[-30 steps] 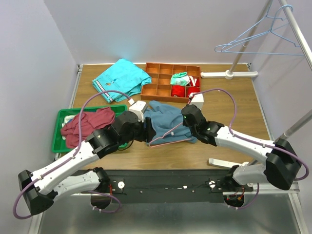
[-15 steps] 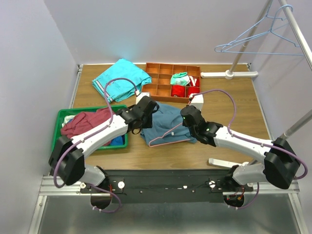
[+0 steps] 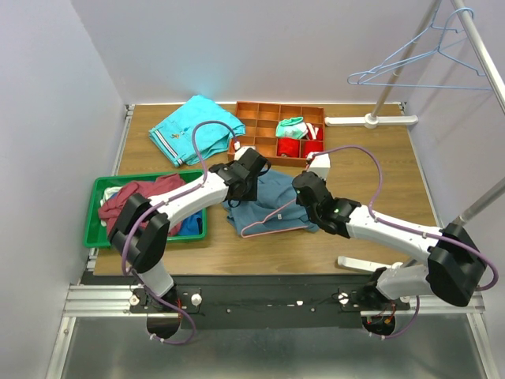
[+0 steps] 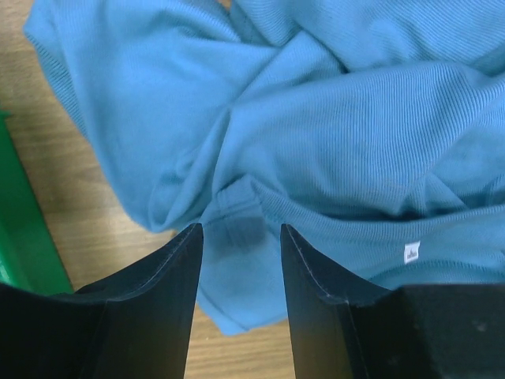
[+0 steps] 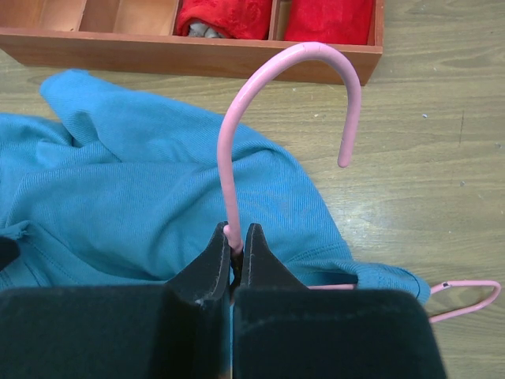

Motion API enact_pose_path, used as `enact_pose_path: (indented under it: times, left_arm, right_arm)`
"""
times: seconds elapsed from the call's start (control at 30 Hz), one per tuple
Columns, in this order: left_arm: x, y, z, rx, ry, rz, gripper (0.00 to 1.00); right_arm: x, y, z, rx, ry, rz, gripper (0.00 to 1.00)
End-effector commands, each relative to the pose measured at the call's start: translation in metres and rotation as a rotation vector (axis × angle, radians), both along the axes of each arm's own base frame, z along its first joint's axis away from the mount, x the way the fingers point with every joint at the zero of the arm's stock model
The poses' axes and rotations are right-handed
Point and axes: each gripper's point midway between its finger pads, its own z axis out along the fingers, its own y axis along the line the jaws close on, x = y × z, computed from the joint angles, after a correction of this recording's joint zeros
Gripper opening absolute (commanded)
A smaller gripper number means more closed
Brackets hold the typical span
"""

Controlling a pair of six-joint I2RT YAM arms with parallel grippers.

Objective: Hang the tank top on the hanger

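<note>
The steel-blue tank top [image 3: 272, 193] lies crumpled mid-table, filling the left wrist view [image 4: 347, 118]. The pink hanger [image 3: 272, 223] lies across its near side, its lower bar showing on the cloth. My right gripper [image 3: 304, 188] is shut on the hanger's neck just below the hook [image 5: 229, 158], jaws [image 5: 235, 230] pinching the wire, with the tank top [image 5: 142, 205] beneath. My left gripper [image 3: 246, 175] hovers over the top's left part. It stands open [image 4: 241, 230], a folded edge of cloth lying between the fingers, not pinched.
A green tray [image 3: 93, 225] at the left holds a maroon shirt [image 3: 138, 197]. A turquoise shirt [image 3: 193, 126] and an orange compartment box [image 3: 256, 130] sit at the back. A light blue hanger [image 3: 418, 59] hangs on the rack at the right.
My left arm has swung from the near left, down and toward the back, over the tank top's left part, and its jaws have narrowed a little. The right gripper has kept hold of the hanger and stayed in place.
</note>
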Motion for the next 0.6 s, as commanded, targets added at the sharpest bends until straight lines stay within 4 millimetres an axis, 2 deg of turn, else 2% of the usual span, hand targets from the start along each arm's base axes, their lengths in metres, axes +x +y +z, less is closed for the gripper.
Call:
enact_pose_path:
  times: [0.0,0.1,0.27,0.5,0.53,0.57]
  left_arm:
    - [0.017,-0.002,-0.004,0.04,-0.02,0.014,0.49]
    - [0.014,0.003,-0.009,0.058,-0.012,0.02,0.45]
    - [0.01,0.007,-0.014,0.067,-0.005,0.018,0.44]
    - [0.008,0.011,-0.017,0.083,0.0,0.016,0.31]
    - [0.008,0.011,-0.018,0.086,0.002,0.014,0.29]
    - [0.008,0.012,-0.018,0.088,0.001,0.014,0.22]
  right_arm:
    - [-0.005,-0.005,-0.005,0.037,0.006,-0.043,0.01]
    - [-0.005,-0.007,-0.005,0.028,0.006,-0.052,0.01]
    - [-0.004,-0.007,-0.005,0.024,0.003,-0.06,0.01]
    - [-0.002,-0.01,-0.005,0.006,0.005,-0.082,0.01]
    - [-0.001,-0.011,-0.005,0.004,0.002,-0.088,0.01]
    - [-0.002,-0.011,-0.005,0.004,0.003,-0.087,0.01]
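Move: The tank top's folded edge lies nearly under my left hand's open fingertips, about 2 cm down and 1 cm ahead. From this hand, the near left corner of the pink hanger is some 11 cm back and about level sideways, the green bin's middle roughly 29 cm left and 4 cm back, and the divided tray about 18 cm ahead and 9 cm right. From my right hand, that folded edge is some 16 cm left, level with it, about 6 cm down. I sink my left hand the last 2 cm onto the tank top's folded edge, quickly at first and then more slowly, with the fingers still pointing steeply down. As it settles I draw the half-open fingers together to about a third open, one either side of the fold. My right hand keeps its grip on the pink hanger and holds it nearly still. ##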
